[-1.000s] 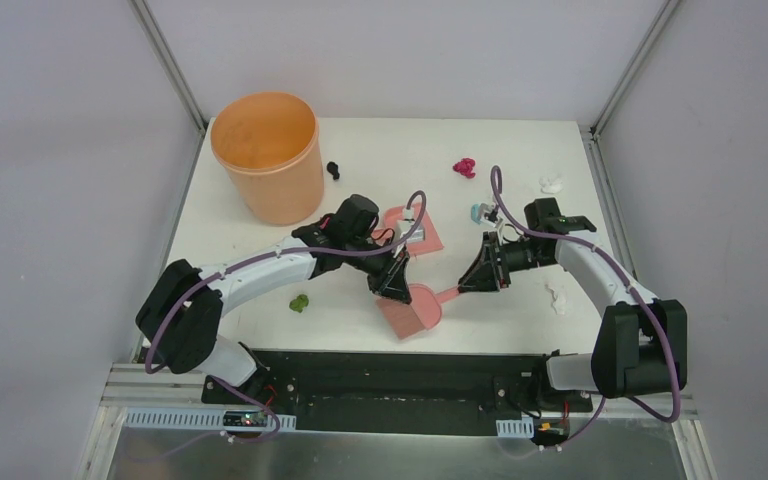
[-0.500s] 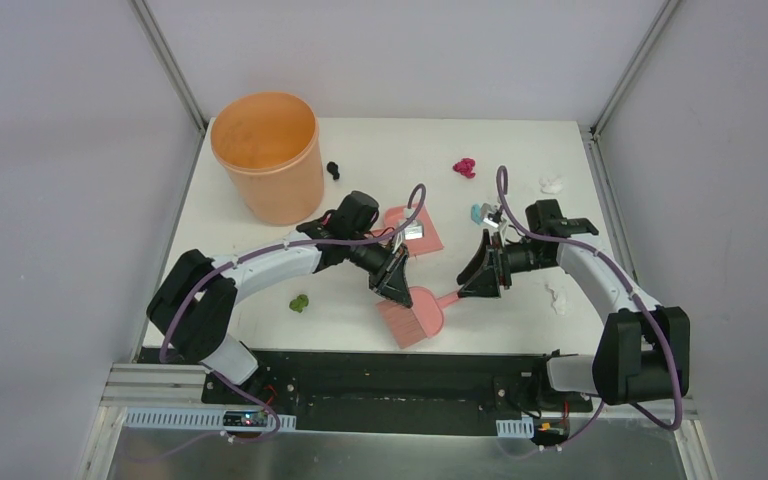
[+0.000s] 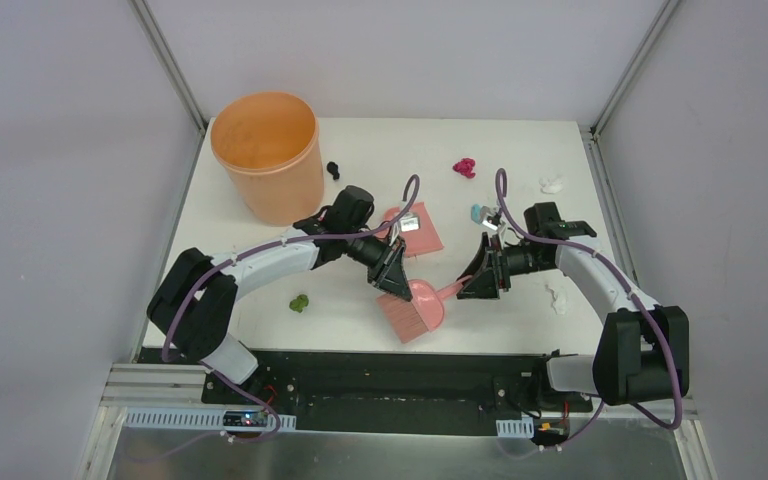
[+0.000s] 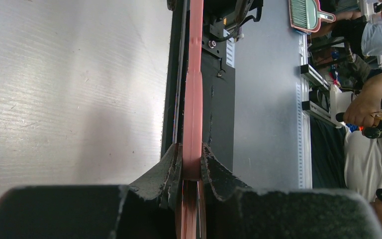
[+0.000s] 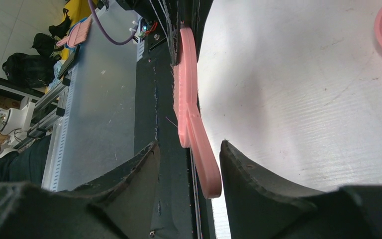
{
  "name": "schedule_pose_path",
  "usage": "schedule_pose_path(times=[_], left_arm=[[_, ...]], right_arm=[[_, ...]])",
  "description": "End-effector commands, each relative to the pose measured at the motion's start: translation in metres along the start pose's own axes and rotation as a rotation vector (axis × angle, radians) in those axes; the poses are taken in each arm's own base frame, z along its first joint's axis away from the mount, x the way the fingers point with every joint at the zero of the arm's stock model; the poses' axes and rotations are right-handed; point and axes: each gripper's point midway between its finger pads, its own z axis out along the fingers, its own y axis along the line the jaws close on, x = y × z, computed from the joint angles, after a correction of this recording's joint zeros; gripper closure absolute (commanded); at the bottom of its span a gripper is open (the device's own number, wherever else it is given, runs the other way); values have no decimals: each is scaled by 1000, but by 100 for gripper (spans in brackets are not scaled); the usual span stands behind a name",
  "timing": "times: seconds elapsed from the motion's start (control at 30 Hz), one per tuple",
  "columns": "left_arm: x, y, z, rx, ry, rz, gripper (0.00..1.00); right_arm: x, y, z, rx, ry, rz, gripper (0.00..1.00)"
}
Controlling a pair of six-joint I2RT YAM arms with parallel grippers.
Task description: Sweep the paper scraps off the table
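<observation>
The pink hand brush (image 3: 415, 308) is held up above the table near the table's (image 3: 380, 150) front edge, its handle pointing right. My left gripper (image 3: 396, 279) is shut on the brush's head; the left wrist view shows the jaws (image 4: 191, 149) pinching the brush (image 4: 194, 99) edge-on. My right gripper (image 3: 474, 284) is open, with the handle's end (image 5: 205, 167) between its jaws (image 5: 186, 144), untouched. Paper scraps lie scattered: black (image 3: 333, 170), magenta (image 3: 465, 167), teal (image 3: 478, 212), white (image 3: 552, 184), white (image 3: 558, 298), olive green (image 3: 300, 302).
A tall orange bucket (image 3: 270, 155) stands at the back left. The pink dustpan (image 3: 418, 230) lies mid-table just behind my left gripper. The black frame (image 3: 380, 365) edges the table's near side, close under the brush.
My left arm has risen a little and the brush head has come up with it. My right gripper has edged left around the handle's end.
</observation>
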Motion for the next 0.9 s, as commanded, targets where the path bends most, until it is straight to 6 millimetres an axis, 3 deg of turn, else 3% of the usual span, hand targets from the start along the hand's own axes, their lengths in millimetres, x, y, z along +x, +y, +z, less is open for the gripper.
schedule_pose_path(times=[0.0,0.6,0.73,0.77,0.87], left_arm=[[-18,-10,-3,46,-24,55,100],[-18,-3,-2,25,-20,27,100],[-18,1,-2,-1,-20,20,100],[-18,7,-3,-37,-20,11,100],[-22,34,-14,-240,-34,18,81]], right_arm=[[-16,5,2,-36,-56,-85,50],[-15,-2,3,-27,-39,-62,77],[-16,-5,2,-19,-30,-60,100],[-16,-6,2,-15,-30,-54,100],[-24,-9,-3,-6,-54,-25,100]])
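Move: The brush's handle end already lies between the right hand's open fingers, about 1 cm ahead of the hand point, level with it sideways and in height. The dustpan is about 15 cm ahead of the right hand and 9 cm to its left, the light-blue scrap 20 cm ahead and 6 cm to its right, both some 11 cm below. From the left hand, which holds the brush by its head, the handle end is about 14 cm to its right, 2 cm ahead and level. Almost without travelling, less than about 1 cm, the right hand closes steadily from half open to nearly shut, its fingers pointing left along the brush handle, and pinches the handle near its end. The left hand keeps its hold on the brush head, easing forward and down by barely 1 cm at the very end. ##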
